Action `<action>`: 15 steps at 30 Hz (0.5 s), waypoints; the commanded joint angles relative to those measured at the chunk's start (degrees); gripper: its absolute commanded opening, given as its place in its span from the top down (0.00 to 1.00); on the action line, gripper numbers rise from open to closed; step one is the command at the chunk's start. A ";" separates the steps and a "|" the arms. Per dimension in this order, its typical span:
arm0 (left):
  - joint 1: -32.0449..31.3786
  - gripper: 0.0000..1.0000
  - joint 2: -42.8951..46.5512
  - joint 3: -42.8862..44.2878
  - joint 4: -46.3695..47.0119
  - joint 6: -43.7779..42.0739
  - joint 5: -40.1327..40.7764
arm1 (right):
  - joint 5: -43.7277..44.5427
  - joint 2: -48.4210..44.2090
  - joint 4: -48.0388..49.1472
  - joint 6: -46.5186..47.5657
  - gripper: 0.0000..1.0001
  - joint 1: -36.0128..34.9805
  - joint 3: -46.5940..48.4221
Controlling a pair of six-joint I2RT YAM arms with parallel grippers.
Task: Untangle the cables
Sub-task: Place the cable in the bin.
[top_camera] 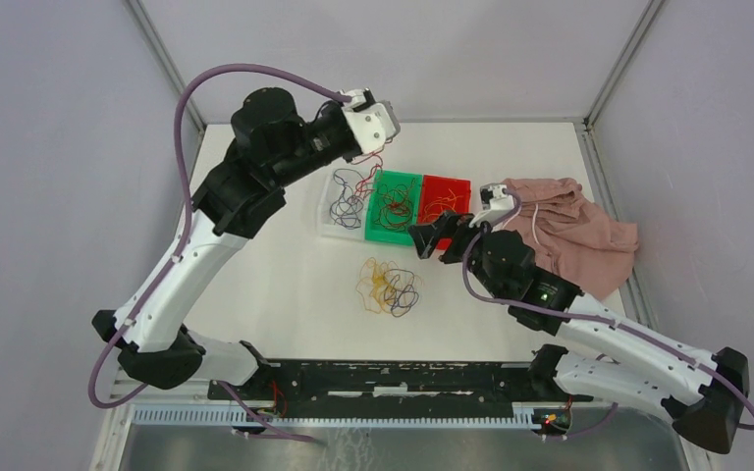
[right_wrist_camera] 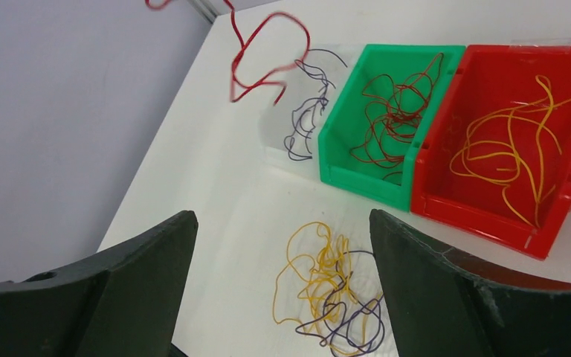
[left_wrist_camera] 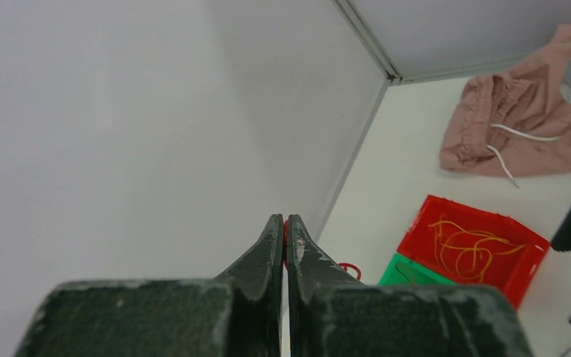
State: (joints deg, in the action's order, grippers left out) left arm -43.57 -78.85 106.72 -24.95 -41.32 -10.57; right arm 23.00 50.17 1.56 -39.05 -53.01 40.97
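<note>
A tangled clump of yellow-orange and dark purple cables (top_camera: pixel 388 287) lies on the white table in front of the bins, seen close in the right wrist view (right_wrist_camera: pixel 334 290). My right gripper (top_camera: pixel 434 238) hovers above and to the right of the clump, open (right_wrist_camera: pixel 282 219) with nothing between its fingers. My left gripper (left_wrist_camera: pixel 285 220) is raised over the clear bin, shut on a dark red cable (left_wrist_camera: pixel 285 232). That red cable (right_wrist_camera: pixel 268 52) dangles free in the air (top_camera: pixel 373 162).
Three bins stand side by side: a clear bin (top_camera: pixel 329 224) with purple wires, a green bin (right_wrist_camera: pixel 357 178) with dark red wires, a red bin (right_wrist_camera: pixel 483 212) with yellow ones. A pink cloth (top_camera: pixel 574 231) with a white drawstring lies at the right. Enclosure walls surround the table.
</note>
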 commanded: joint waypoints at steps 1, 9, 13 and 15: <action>-0.01 0.97 2.67 -1.92 0.02 2.98 -3.39 | 6.11 1.69 -5.63 -1.74 0.07 0.48 5.75; -0.01 0.97 0.75 -6.64 3.28 -0.85 1.30 | 10.13 1.29 -11.93 -2.76 0.10 1.95 5.15; 0.11 0.97 -0.07 -11.95 7.24 -3.28 3.66 | 10.44 -0.74 -17.07 -4.01 0.11 2.82 5.31; 0.26 0.97 -0.95 -14.00 9.34 -4.19 5.16 | 10.49 -2.62 -20.81 -4.15 0.11 2.91 5.26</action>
State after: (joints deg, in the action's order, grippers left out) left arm -43.57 -78.76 95.98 -22.35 -41.74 -9.04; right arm 31.35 51.35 -12.86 -41.85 -50.59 43.77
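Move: The red cable hangs from the left fingers; the green bin it is bound for sits almost straight below, roughly 49 cm down, 7 cm farther out and a hair to the right. Side by side with it, the clear bin lies about 11 cm to this hand's left and the red bin some 13 cm to its right, while the yellow-blue tangle is 11 cm back. From the right hand, the green bin is about 12 cm ahead, 9 cm left and 24 cm below. Downward, about 7 cm, the left hand brings the dangling red cable towards the green bin, slow at first, then quicker with a small push forward; its shut fingers keep their pinch and the wrist tilts only slightly. The empty right hand, fingers still wide open, draws off to the right and sinks, about 4 cm each, turning clockwise. ##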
